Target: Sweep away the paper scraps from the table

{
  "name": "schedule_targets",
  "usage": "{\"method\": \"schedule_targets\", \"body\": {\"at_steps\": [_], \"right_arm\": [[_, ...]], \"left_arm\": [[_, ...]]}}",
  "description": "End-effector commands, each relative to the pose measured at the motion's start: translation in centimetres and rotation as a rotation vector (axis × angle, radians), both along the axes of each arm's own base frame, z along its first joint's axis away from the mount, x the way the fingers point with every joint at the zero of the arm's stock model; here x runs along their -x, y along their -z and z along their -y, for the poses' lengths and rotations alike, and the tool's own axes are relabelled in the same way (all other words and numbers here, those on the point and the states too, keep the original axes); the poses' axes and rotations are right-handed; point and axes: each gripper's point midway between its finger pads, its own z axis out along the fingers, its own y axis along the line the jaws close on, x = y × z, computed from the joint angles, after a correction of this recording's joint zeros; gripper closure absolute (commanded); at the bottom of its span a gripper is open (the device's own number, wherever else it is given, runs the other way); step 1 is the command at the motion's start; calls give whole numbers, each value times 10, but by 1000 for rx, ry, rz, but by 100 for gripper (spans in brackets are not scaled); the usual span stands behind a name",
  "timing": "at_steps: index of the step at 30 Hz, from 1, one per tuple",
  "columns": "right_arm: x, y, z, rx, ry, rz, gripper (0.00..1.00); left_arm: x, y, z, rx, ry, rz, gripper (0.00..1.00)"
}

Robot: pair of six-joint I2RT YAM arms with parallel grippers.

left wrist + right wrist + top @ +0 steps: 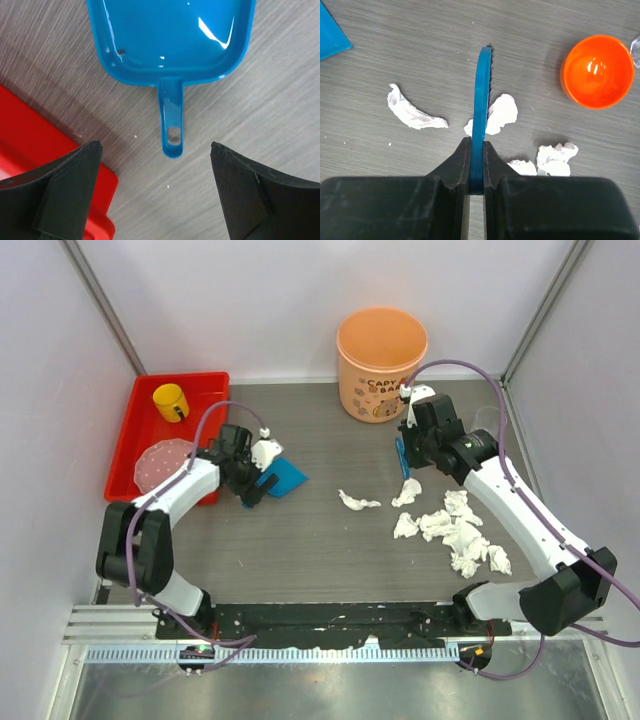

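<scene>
Several white paper scraps lie on the table (300,540): one long scrap (358,501), one small scrap (407,491) and a cluster (455,532) at the right. My right gripper (405,455) is shut on a blue brush (481,90), held on edge just above the scraps (415,112) in the right wrist view. My left gripper (156,150) is open and empty, hovering just behind the handle (171,120) of the blue dustpan (172,35), which lies flat on the table (285,477).
An orange bucket (381,350) stands at the back, and a separate orange bowl is in the right wrist view (597,71). A red tray (135,430) at the left holds a yellow cup (170,401) and a pink plate (165,462). The tray's corner (30,145) lies beside my left finger. White walls enclose the table.
</scene>
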Motion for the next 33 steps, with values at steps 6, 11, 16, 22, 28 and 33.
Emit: {"method": "schedule_targets", "body": {"at_steps": [6, 11, 16, 22, 28, 33], "right_arm": [[-10, 8, 22, 27, 81, 0, 99], [-9, 15, 47, 67, 157, 0, 99], [-13, 23, 57, 118, 190, -11, 99], [-13, 30, 56, 124, 185, -27, 99], [-9, 25, 32, 6, 112, -37, 99], [8, 14, -19, -185, -28, -71, 99]], "left_arm": [[-29, 29, 3, -117, 1, -5, 20], [-8, 47, 9, -94, 28, -66, 31], [-1, 60, 8, -106, 48, -92, 33], [-1, 79, 9, -111, 43, -126, 53], [23, 72, 13, -74, 68, -218, 100], [37, 41, 22, -26, 143, -207, 100]]}}
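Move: The dustpan's handle lies almost straight under the left hand, about 6 cm down and 1 cm to its right. Its blade is some 5 cm ahead and 7 cm right; the red tray's middle is roughly 15 cm ahead and 21 cm left. Below the right hand by about 21 cm, the nearest scrap lies some 2 cm ahead and 4 cm right, a curved scrap 10 cm left and 1 cm back, the orange bowl 13 cm ahead and 17 cm right. The dustpan's handle is taken by the left hand, which sinks about 6 cm with open fingers straddling it, then shuts them and pinches it just behind the blade. Meanwhile the right hand, still gripping the blue brush, swings about 5 cm right while sinking 4 cm towards the nearest scrap, then comes back left some 3 cm, turning about 10 degrees clockwise and partly back. ##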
